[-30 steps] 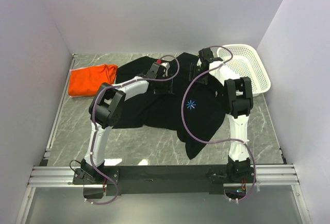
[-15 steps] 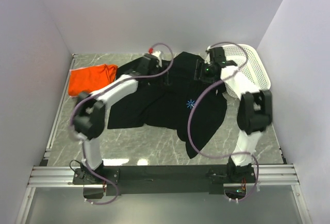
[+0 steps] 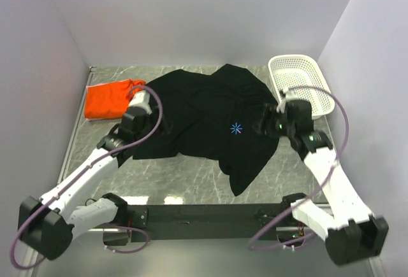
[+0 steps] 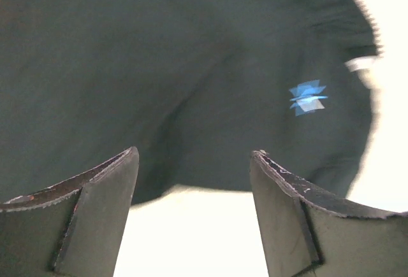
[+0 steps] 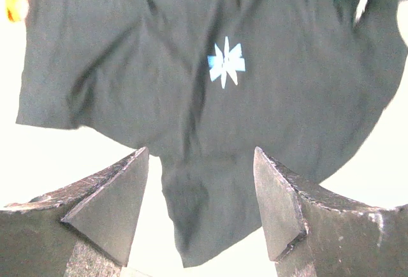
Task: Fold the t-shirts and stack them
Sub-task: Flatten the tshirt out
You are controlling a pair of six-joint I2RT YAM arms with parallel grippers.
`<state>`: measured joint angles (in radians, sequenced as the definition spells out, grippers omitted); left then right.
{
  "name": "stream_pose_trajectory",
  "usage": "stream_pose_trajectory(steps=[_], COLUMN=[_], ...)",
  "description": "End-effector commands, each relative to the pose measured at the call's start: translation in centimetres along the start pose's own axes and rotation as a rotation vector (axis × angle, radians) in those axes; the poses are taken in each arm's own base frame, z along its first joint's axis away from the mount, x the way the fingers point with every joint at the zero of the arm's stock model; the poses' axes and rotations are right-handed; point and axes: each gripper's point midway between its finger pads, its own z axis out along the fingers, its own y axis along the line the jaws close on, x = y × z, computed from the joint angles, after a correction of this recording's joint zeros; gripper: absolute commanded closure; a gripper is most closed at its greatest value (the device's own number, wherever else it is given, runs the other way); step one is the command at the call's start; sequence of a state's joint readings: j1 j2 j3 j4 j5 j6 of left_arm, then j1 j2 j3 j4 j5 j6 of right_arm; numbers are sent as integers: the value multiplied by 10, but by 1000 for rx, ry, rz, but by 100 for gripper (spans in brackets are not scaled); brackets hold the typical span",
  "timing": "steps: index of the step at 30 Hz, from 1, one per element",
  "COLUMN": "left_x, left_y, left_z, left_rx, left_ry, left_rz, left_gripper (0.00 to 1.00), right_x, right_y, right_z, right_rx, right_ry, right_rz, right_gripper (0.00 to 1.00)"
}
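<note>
The black t-shirt (image 3: pixel 204 114) lies spread on the marble table with its light-blue starburst (image 3: pixel 236 128) facing up and a corner trailing toward the near edge. The orange t-shirt (image 3: pixel 111 99) sits folded at the far left. My left gripper (image 3: pixel 145 108) hovers over the black shirt's left side, open and empty. In the left wrist view the left gripper (image 4: pixel 194 153) frames the black shirt (image 4: pixel 159 67). My right gripper (image 3: pixel 262 126) hangs just right of the starburst, also open. In the right wrist view the right gripper (image 5: pixel 201 151) has nothing between its fingers, with the black shirt (image 5: pixel 127 54) below.
A white mesh basket (image 3: pixel 292 58) stands at the far right corner, close to the right arm's gripper. White walls close in the table on three sides. The arms' mounting rail (image 3: pixel 204 214) runs along the near edge.
Both arms have drawn back from the black shirt's far edge, the left swinging out to the left and the right to the right. The shirt's upper part now lies flatter.
</note>
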<state>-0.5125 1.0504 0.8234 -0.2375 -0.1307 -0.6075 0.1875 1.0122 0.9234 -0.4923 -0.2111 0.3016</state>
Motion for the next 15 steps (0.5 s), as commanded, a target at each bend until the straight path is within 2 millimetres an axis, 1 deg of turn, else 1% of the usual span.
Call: stream_pose_trajectory(steps=[1, 2, 3, 4, 5, 7, 8, 11, 13, 14, 15], left_x=[10, 20, 23, 26, 32, 40, 47, 60, 62, 68, 70], left_y=[59, 73, 81, 86, 96, 107, 118, 139, 142, 148, 150], left_z=[-14, -15, -17, -21, -22, -25, -29, -37, -38, -38, -38], left_rx=[-160, -193, -216, -232, -265, -313, -354, -441, -443, -461, -467], left_ry=[-30, -17, -18, -19, -16, -21, -30, -43, -63, -60, -61], left_rz=[-129, -144, -159, -178, -190, -228, -238, -291, -333, -348, -359], left_gripper=[24, 24, 23, 23, 23, 22, 21, 21, 22, 23, 24], right_x=[26, 40, 45, 45, 55, 58, 59, 58, 58, 59, 59], right_y=[2, 1, 2, 5, 3, 3, 4, 12, 12, 11, 11], right_z=[-23, -23, -26, -35, -35, -42, -42, -46, -43, -41, -38], right_rx=[-24, -38, -50, -69, -69, -71, -80, -121, -120, -122, -125], right_ry=[-15, 4, 3, -25, -9, -25, -28, -29, -23, -19, -18], right_rz=[36, 47, 56, 52, 57, 57, 58, 52, 49, 46, 47], right_gripper=[27, 27, 27, 27, 27, 27, 27, 26, 26, 26, 26])
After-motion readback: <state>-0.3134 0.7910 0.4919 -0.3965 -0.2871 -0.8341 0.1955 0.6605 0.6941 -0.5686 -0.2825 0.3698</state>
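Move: Some 13 cm to the left hand's left, 2 cm nearer the base and about 18 cm below lies the black t-shirt's near-left corner; the folded orange shirt is about 20 cm ahead and 20 cm left of that hand. From the right hand, the black shirt's near-right tip lies roughly 13 cm back, 8 cm left and 19 cm down, its blue star about 10 cm ahead and 7 cm left, and the white basket some 25 cm ahead and 17 cm right. Swinging left and down, about 11 and 10 cm, while drawing back some 5 cm, the open left hand goes towards the black shirt's near-left corner, turning about 25 degrees counter-clockwise and tipping its fingers farther down. The right hand, also open, draws back about 7 cm and sinks slightly towards the near-right tip, slowing to a stop; both hands stay clear above the cloth. ##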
